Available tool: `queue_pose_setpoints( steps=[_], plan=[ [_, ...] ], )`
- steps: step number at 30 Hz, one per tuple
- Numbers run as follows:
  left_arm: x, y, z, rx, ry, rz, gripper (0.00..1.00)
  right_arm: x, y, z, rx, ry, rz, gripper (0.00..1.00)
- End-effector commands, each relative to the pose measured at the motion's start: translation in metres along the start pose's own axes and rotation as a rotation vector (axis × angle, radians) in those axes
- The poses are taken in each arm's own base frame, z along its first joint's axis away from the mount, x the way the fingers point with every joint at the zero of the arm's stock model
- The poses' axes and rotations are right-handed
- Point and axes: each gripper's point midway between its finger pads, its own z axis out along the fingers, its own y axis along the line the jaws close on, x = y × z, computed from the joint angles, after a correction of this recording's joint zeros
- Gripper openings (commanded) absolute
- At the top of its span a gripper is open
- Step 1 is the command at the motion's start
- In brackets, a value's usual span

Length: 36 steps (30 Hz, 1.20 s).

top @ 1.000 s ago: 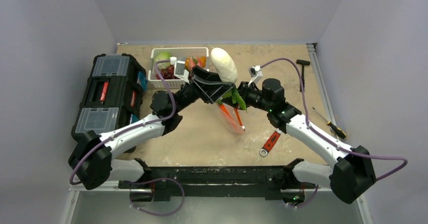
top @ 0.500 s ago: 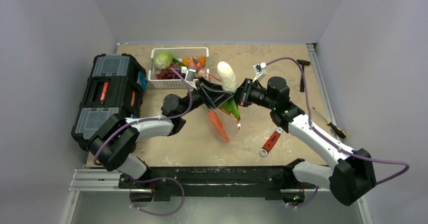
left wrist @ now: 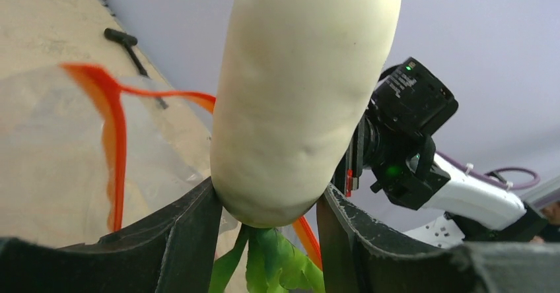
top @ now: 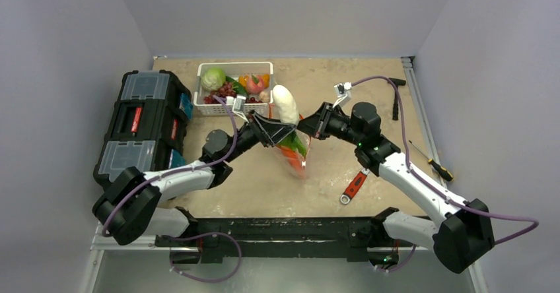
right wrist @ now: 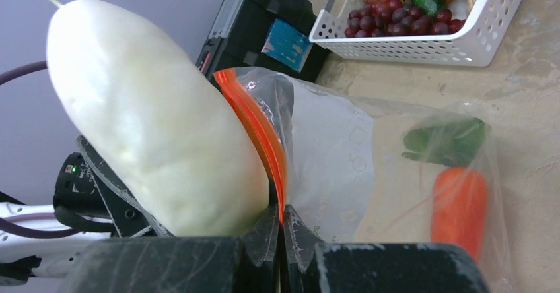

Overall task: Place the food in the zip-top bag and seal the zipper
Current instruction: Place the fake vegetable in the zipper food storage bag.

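My left gripper (top: 274, 127) (left wrist: 267, 220) is shut on the leafy end of the white radish (top: 285, 103) (left wrist: 297, 88), which points up and away over the bag's mouth. Its green leaves (left wrist: 277, 260) hang below the fingers. My right gripper (top: 305, 125) (right wrist: 282, 217) is shut on the orange-red zipper (right wrist: 254, 125) (left wrist: 112, 128), holding up the clear zip-top bag (top: 295, 164) (right wrist: 343, 154). An orange carrot (right wrist: 459, 210) with its green top (right wrist: 446, 141) lies inside the bag. The radish (right wrist: 152, 121) presses against the outside of the zipper strip beside my right fingers.
A white slotted basket (top: 218, 108) (right wrist: 422, 49) behind holds grapes (right wrist: 396, 19), a peach and greens. A black toolbox (top: 142, 125) stands at the left. A red-handled wrench (top: 354, 186), a screwdriver (top: 432, 163) and a black-handled tool (top: 396, 95) lie to the right.
The left gripper has carried the radish down and slightly left to the bag's mouth. The right gripper has barely moved and still holds the zipper, and the bag now hangs more upright.
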Motion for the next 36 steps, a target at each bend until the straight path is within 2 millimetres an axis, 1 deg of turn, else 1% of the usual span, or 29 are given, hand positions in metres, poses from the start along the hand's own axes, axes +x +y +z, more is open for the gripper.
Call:
queue_pose_setpoints(
  steps=[1,2,3,7,9,14,16,18,19,20,26,28,30,32,36],
  plan=[
    [0.020,0.026,-0.004,-0.246,0.102,-0.171,0.00,-0.035,0.025,-0.003,-0.080,-0.156,-0.052,0.00],
    [0.029,0.036,-0.009,-0.336,0.148,-0.211,0.00,-0.037,0.028,-0.003,-0.100,-0.172,-0.054,0.00],
    [0.031,0.040,-0.012,-0.390,0.164,-0.226,0.00,-0.037,0.028,-0.003,-0.107,-0.181,-0.053,0.00],
    [0.022,0.046,-0.024,-0.520,0.114,-0.256,0.00,-0.040,0.029,-0.005,-0.118,-0.228,-0.065,0.00],
    [0.021,0.049,-0.031,-0.586,0.098,-0.279,0.00,-0.042,0.032,-0.006,-0.120,-0.253,-0.074,0.00],
    [0.028,0.049,-0.033,-0.655,0.123,-0.377,0.00,-0.042,0.041,-0.002,-0.127,-0.304,-0.086,0.00],
    [0.030,0.047,-0.031,-0.655,0.144,-0.381,0.00,-0.042,0.045,0.001,-0.133,-0.316,-0.096,0.00],
    [0.032,0.046,-0.030,-0.677,0.171,-0.381,0.00,-0.040,0.046,0.005,-0.123,-0.324,-0.100,0.00],
    [0.033,0.046,-0.031,-0.692,0.184,-0.386,0.00,-0.040,0.045,0.006,-0.116,-0.327,-0.101,0.00],
    [0.039,0.050,-0.038,-0.731,0.217,-0.386,0.00,-0.040,0.045,0.008,-0.109,-0.326,-0.110,0.00],
    [0.040,0.038,-0.045,-0.731,0.265,-0.387,0.00,-0.040,0.037,0.009,-0.065,-0.322,-0.167,0.00],
    [0.038,0.033,-0.048,-0.740,0.287,-0.369,0.00,-0.037,0.031,0.010,-0.039,-0.311,-0.200,0.00],
    [0.037,0.025,-0.050,-0.735,0.319,-0.355,0.00,-0.036,0.020,0.012,0.016,-0.294,-0.238,0.00],
    [0.038,0.021,-0.053,-0.732,0.345,-0.356,0.00,-0.036,0.015,0.013,0.042,-0.279,-0.286,0.00],
    [0.038,0.006,-0.050,-0.672,0.355,-0.395,0.00,-0.029,0.010,0.019,0.045,-0.238,-0.367,0.00]
  ],
)
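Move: The left hand already grips the white vegetable by its lower end. The middle of the bag's open mouth lies about 3 cm ahead of this hand, 1 cm to its left and some 4 cm below. Inside the bag, the green leaves are roughly 3 cm back, 1 cm right and 11 cm down, the carrot 6 cm back, 2 cm right and 17 cm down. From the right hand, the mouth's middle is some 3 cm ahead, 3 cm left, 1 cm below. Keeping its grip on the white vegetable, the left hand lowers it about 8 cm to the bag's mouth, edging a little left and finally back, while its fingers tip from slightly up to well down, some 45 degrees. The right hand still pinches the orange zipper rim, rises a few centimetres midway and sinks again, turning slightly clockwise. ##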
